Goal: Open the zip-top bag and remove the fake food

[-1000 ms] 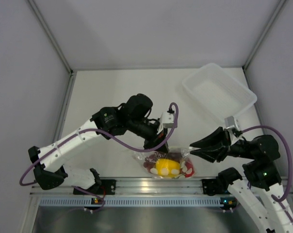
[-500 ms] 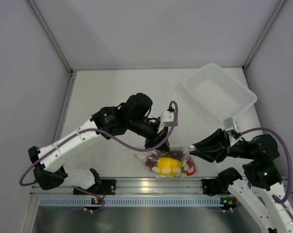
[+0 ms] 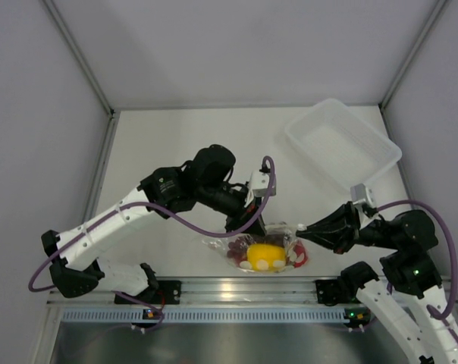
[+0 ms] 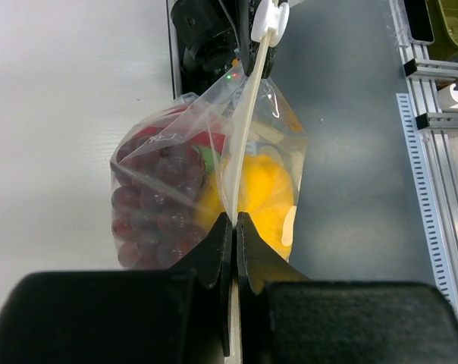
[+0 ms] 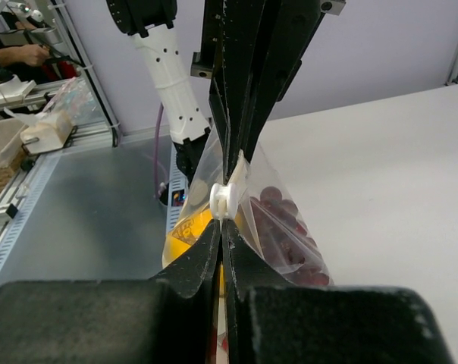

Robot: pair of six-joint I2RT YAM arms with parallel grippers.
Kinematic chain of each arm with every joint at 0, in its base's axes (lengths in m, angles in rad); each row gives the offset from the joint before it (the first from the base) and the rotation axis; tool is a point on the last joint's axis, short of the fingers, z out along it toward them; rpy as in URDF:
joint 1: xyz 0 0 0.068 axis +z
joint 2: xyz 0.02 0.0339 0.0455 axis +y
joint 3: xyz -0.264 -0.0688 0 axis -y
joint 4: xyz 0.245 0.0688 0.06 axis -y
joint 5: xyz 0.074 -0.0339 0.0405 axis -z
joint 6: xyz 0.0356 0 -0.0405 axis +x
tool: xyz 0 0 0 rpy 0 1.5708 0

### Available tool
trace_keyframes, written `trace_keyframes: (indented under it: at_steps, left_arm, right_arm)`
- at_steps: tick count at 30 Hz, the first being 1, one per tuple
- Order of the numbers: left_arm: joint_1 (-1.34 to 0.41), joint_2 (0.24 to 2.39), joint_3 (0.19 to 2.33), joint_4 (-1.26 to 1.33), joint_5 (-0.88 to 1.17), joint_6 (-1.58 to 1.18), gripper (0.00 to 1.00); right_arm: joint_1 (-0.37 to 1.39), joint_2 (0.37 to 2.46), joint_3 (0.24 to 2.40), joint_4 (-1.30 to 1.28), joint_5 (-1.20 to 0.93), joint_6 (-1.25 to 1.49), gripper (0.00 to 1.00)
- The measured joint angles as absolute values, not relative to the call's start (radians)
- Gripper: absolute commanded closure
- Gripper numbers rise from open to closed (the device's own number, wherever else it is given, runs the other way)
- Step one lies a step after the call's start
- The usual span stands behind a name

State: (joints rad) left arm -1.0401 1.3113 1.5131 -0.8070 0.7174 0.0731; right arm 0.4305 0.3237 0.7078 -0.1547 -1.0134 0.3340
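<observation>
The zip-top bag hangs just above the table's near edge, stretched between both grippers. Through the clear plastic I see fake food: purple grapes, a yellow pepper and some red. My left gripper is shut on the zip strip at one end. The white slider sits at the other end, and my right gripper is shut on the strip right beside it. In the top view the left gripper and the right gripper face each other across the bag's top edge.
A rigid clear tray stands at the back right, against the right wall. A metal rail runs along the table's near edge, just below the bag. Grey walls close in both sides.
My right gripper has closed onto the bag's strip by the slider. The bag has shifted slightly. The left gripper kept its hold.
</observation>
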Motion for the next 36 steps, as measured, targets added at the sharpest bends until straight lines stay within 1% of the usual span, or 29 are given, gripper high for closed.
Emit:
trace_keyframes:
  at_steps: [3, 4, 5, 7, 8, 12, 13, 15, 16, 19, 23, 30, 36]
  left_arm:
    - [-1.04, 1.311, 1.513, -0.795, 0.717, 0.073, 1.0]
    - [-1.04, 1.311, 1.513, -0.79, 0.715, 0.073, 0.95]
    - [-1.04, 1.31, 1.512, -0.786, 0.708, 0.073, 0.82]
    - [-1.041, 1.306, 1.507, -0.772, 0.686, 0.075, 0.72]
    - [-1.04, 1.299, 1.502, -0.759, 0.675, 0.074, 0.69]
    - [-1.04, 1.271, 1.486, -0.728, 0.629, 0.065, 0.64]
    - [-1.04, 1.266, 1.483, -0.72, 0.622, 0.062, 0.58]
    - [-1.04, 1.257, 1.478, -0.702, 0.607, 0.056, 0.52]
    - [-1.04, 1.251, 1.471, -0.691, 0.601, 0.052, 0.44]
    - [-1.04, 1.23, 1.442, -0.653, 0.579, 0.042, 0.34]
    - [-1.04, 1.185, 1.37, -0.55, 0.551, 0.021, 0.29]
    - [-1.04, 1.097, 1.168, -0.297, 0.501, -0.01, 0.27]
    - [-1.04, 1.076, 1.028, -0.128, 0.459, -0.012, 0.25]
  right_arm:
    - [0.432, 0.324, 0.722, -0.165, -1.003, 0.333, 1.0]
    - [0.432, 0.324, 0.726, -0.168, -0.998, 0.332, 1.0]
    - [0.432, 0.326, 0.735, -0.18, -0.992, 0.33, 1.0]
    - [0.432, 0.338, 0.755, -0.2, -0.988, 0.323, 1.0]
    - [0.434, 0.349, 0.767, -0.216, -0.986, 0.316, 1.0]
    - [0.437, 0.42, 0.799, -0.29, -0.972, 0.302, 1.0]
    - [0.437, 0.44, 0.804, -0.303, -0.968, 0.302, 1.0]
    - [0.437, 0.481, 0.81, -0.319, -0.959, 0.302, 1.0]
    - [0.438, 0.499, 0.814, -0.333, -0.953, 0.302, 1.0]
    - [0.451, 0.558, 0.826, -0.369, -0.928, 0.293, 1.0]
    - [0.504, 0.613, 0.854, -0.437, -0.86, 0.246, 1.0]
    - [0.636, 0.68, 0.952, -0.545, -0.691, 0.128, 1.0]
    - [0.707, 0.701, 0.984, -0.59, -0.59, 0.056, 1.0]
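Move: The zip slider, at the tips of the right fingers that already pinch the zip's end, lies about 2 cm to the right hand's left and level with it. The red food hangs some 9 cm below that hand, 1 cm back and 1 cm left. From the left hand, still pinching the zip's far part, the slider is about 7 cm right and 2 cm up; the yellow food hangs 9 cm below, 2 cm back and 3 cm right, the grapes equally low, 2 cm ahead and 3 cm left. The bag's zip is let go by the left fingers, which open wide as that hand goes forward about 5 cm, first rising slightly, then sinking, its fingers swinging up to nearly level towards the slider. The right hand keeps its pinch at the slider end and carries the bag forward, down and left, tipping its fingertips down some 20 degrees and bringing the slider in front of the open left fingers. ##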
